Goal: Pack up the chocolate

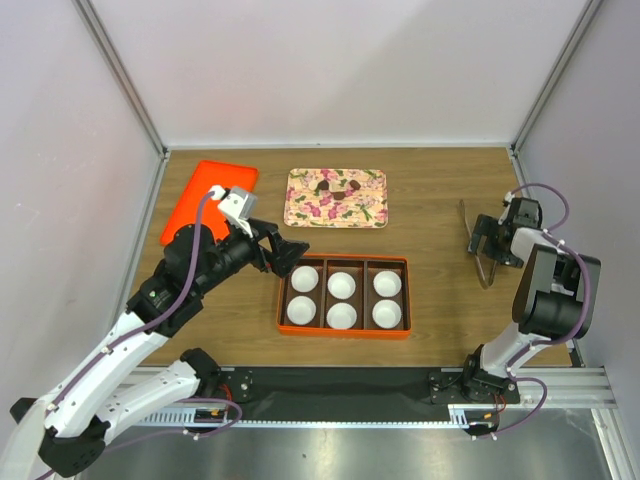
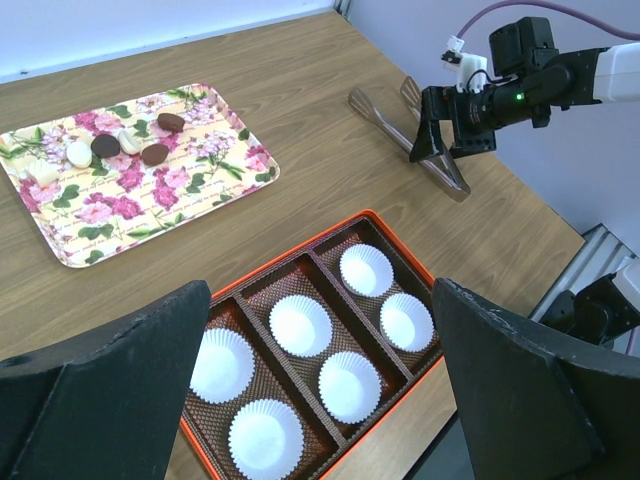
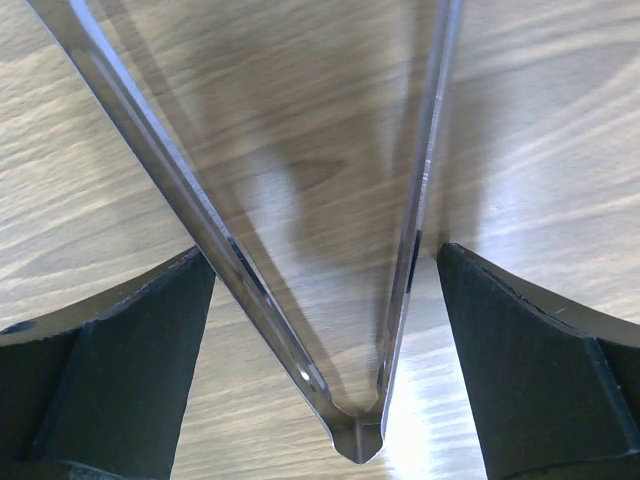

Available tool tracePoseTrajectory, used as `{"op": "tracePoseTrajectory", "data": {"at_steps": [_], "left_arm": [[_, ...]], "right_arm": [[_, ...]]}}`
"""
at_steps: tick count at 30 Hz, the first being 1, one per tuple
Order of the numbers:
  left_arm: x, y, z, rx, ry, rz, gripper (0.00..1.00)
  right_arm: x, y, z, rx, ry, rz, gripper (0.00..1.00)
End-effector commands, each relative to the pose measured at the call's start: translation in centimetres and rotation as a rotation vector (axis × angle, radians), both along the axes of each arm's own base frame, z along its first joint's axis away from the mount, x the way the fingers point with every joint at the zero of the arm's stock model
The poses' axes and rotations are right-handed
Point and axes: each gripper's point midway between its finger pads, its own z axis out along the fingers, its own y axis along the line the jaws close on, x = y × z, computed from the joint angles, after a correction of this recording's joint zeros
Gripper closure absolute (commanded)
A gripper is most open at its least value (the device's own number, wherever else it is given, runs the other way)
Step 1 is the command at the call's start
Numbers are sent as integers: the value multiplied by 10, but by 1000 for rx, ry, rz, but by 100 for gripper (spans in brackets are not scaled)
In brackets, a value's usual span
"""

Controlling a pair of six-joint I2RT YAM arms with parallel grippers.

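Observation:
Three dark-brown chocolates (image 2: 155,154) lie with pale sweets on a floral tray (image 2: 190,190) at the back of the table; in the top view the chocolates (image 1: 335,187) sit on the tray's (image 1: 362,207) far half. An orange box (image 1: 343,260) with brown dividers holds several empty white paper cups (image 1: 342,286). My left gripper (image 1: 293,250) is open and empty, hovering over the box's (image 2: 290,252) left end. My right gripper (image 1: 487,243) is open, its fingers (image 3: 120,380) straddling metal tongs (image 3: 250,290) that lie on the table near their hinge end.
An orange lid (image 1: 208,200) lies at the back left. The tongs (image 1: 466,215) lie at the right side of the table, also seen from the left wrist (image 2: 385,112) under the right gripper (image 2: 447,150). White walls enclose the table on three sides.

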Motion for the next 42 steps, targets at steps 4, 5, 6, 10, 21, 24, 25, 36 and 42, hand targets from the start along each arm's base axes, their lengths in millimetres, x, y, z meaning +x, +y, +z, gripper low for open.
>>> {"op": "tracePoseTrajectory", "data": {"at_steps": [4, 5, 6, 10, 21, 24, 25, 36, 42], "left_arm": [[1, -2, 12, -10, -53, -11, 0], [1, -1, 12, -9, -55, -5, 0], [1, 0, 11, -8, -54, -4, 0], [1, 2, 11, -1, -57, 6, 0], [0, 9, 18, -12, -72, 30, 0], [0, 6, 18, -21, -68, 20, 0], [0, 5, 19, -24, -69, 17, 0], [1, 0, 14, -24, -50, 3, 0], [3, 2, 7, -9, -41, 19, 0]], "right_arm": [[-22, 0, -16, 28, 86, 14, 0], [-21, 2, -17, 27, 88, 23, 0], [-21, 2, -19, 19, 92, 26, 1], [-20, 0, -24, -32, 109, 33, 5], [3, 11, 28, -66, 67, 73, 34], [6, 13, 65, -74, 87, 56, 34], [6, 17, 74, -73, 85, 66, 34], [1, 33, 145, -57, 18, 55, 38], [-1, 36, 161, -57, -9, 64, 47]]}}
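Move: The tongs lie open in a V under the right hand, hinge towards the robot; their middle is about 4 cm ahead of that hand, 1 cm to its left and 1 cm below, and the open fingers straddle them near the hinge. The box of cups is some 37 cm left and 11 cm back, the flowered tray about 40 cm left and 14 cm ahead. From the idle left hand the tongs are roughly 16 cm ahead, 49 cm right and 31 cm down. The tongs' two legs get pinched from either side, nearer the hinge than the heads: the right hand stays low over the table while its wide-open fingers close to about two thirds, then rises quickly by some 13 cm, easing about 3 cm to the left. The fingers squeeze a little further, to about half open, with the wrist still pointing down and forward. ##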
